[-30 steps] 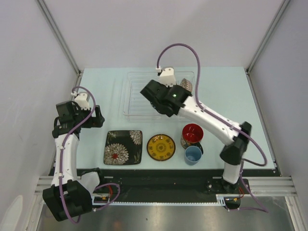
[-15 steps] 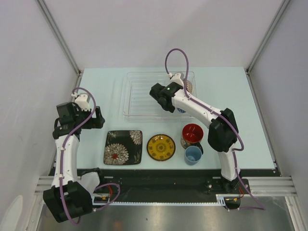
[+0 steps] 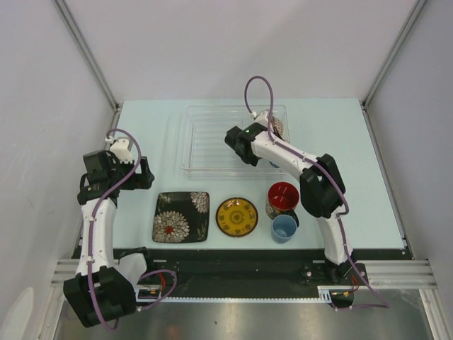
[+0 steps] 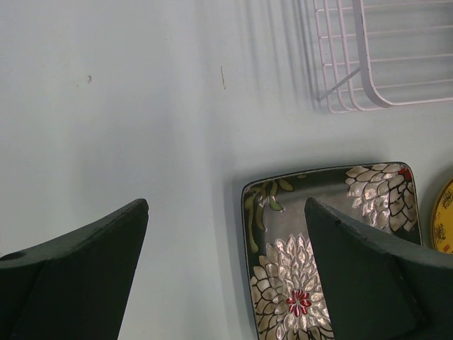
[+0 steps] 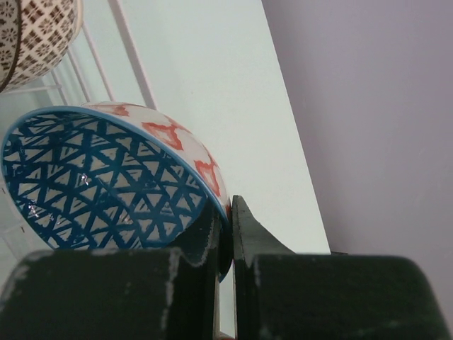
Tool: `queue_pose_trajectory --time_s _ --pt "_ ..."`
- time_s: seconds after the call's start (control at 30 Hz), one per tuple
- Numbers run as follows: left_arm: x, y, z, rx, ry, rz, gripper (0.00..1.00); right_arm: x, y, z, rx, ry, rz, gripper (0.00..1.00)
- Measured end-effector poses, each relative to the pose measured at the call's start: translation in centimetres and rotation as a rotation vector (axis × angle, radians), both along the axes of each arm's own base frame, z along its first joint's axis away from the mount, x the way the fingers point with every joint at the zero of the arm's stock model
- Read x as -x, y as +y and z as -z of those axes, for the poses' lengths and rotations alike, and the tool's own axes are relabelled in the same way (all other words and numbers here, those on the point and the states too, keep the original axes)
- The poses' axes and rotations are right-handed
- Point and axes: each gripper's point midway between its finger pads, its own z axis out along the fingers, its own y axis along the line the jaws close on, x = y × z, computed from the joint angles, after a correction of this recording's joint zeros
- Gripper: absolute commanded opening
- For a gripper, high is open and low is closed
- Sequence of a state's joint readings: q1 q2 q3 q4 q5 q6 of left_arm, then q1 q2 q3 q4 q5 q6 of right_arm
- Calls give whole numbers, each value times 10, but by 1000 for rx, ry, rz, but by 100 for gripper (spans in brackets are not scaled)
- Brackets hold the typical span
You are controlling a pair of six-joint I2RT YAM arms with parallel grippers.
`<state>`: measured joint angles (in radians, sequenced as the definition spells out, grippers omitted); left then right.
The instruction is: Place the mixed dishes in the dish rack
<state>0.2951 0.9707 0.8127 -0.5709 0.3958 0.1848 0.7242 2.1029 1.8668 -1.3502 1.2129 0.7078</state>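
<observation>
My right gripper [image 5: 228,219] is shut on the rim of the blue patterned bowl [image 5: 106,177], which is tilted on its side over the dish rack [image 3: 212,134] at its right end. The cream-pink patterned bowl [image 5: 35,35] stands just beyond it in the rack. From above, the right arm covers most of the blue bowl. On the table in front lie the black square floral plate [image 3: 182,217], the yellow saucer [image 3: 237,216], the dark mug with red inside [image 3: 283,195] and the light-blue cup [image 3: 284,228]. My left gripper [image 4: 226,205] hangs open above the plate's [image 4: 318,241] left edge, holding nothing.
The rack's white wire grid [image 4: 368,64] ends just beyond the plate in the left wrist view. Grey walls and metal frame posts close in the table on both sides. The right arm's elbow [image 3: 322,188] stands close to the mug.
The right arm has drawn its elbow in towards the mug, and its wrist has shifted right and deeper into the rack with the blue bowl. The left arm has not moved.
</observation>
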Motion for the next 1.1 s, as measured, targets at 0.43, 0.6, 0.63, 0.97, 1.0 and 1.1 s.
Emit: queue_pose_trajectory --time_s 0.43,0.6,0.63,0.97,1.0,1.1 --pt "0 0 0 -1 0 0 97 -8 17 49 100 81 -24 55" --pt "0 0 1 0 3 0 97 -6 30 47 64 85 -44 78" --pt "0 0 1 0 4 0 97 -6 35 45 54 82 -53 79" --pt "8 8 8 -61 31 39 99 31 98 -4 -188 82 -222 85" --pt "11 11 9 -76 40 47 100 39 105 -15 -228 84 -254 86" --pt "21 22 15 -138 69 81 100 85 132 -54 -448 103 -421 87"
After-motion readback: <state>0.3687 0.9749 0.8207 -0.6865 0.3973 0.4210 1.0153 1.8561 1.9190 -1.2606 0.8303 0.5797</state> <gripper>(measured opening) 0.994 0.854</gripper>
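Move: Over the right-hand bay of the dish rack, the right hand holds the blue bowl by its rim; the free spot for the bowl lies about 5 cm ahead, 2 cm to the left and 8 cm below. The tan bowl already stands some 13 cm ahead and 3 cm left, at that same depth. The red cup is roughly 15 cm back and 1 cm right, 12 cm below. From the left hand, that spot is about 12 cm ahead and 52 cm right, 7 cm lower. Lowering the blue bowl about 5 cm into the rack in front of the tan bowl, the right hand stops, opens its fingers and lets go of the rim. It then draws away left, up and back, some 10 cm each way and gathering speed, while the wrist swings counter-clockwise and tips the fingers down. Near the end the empty left hand starts drifting back and left, a little down. ##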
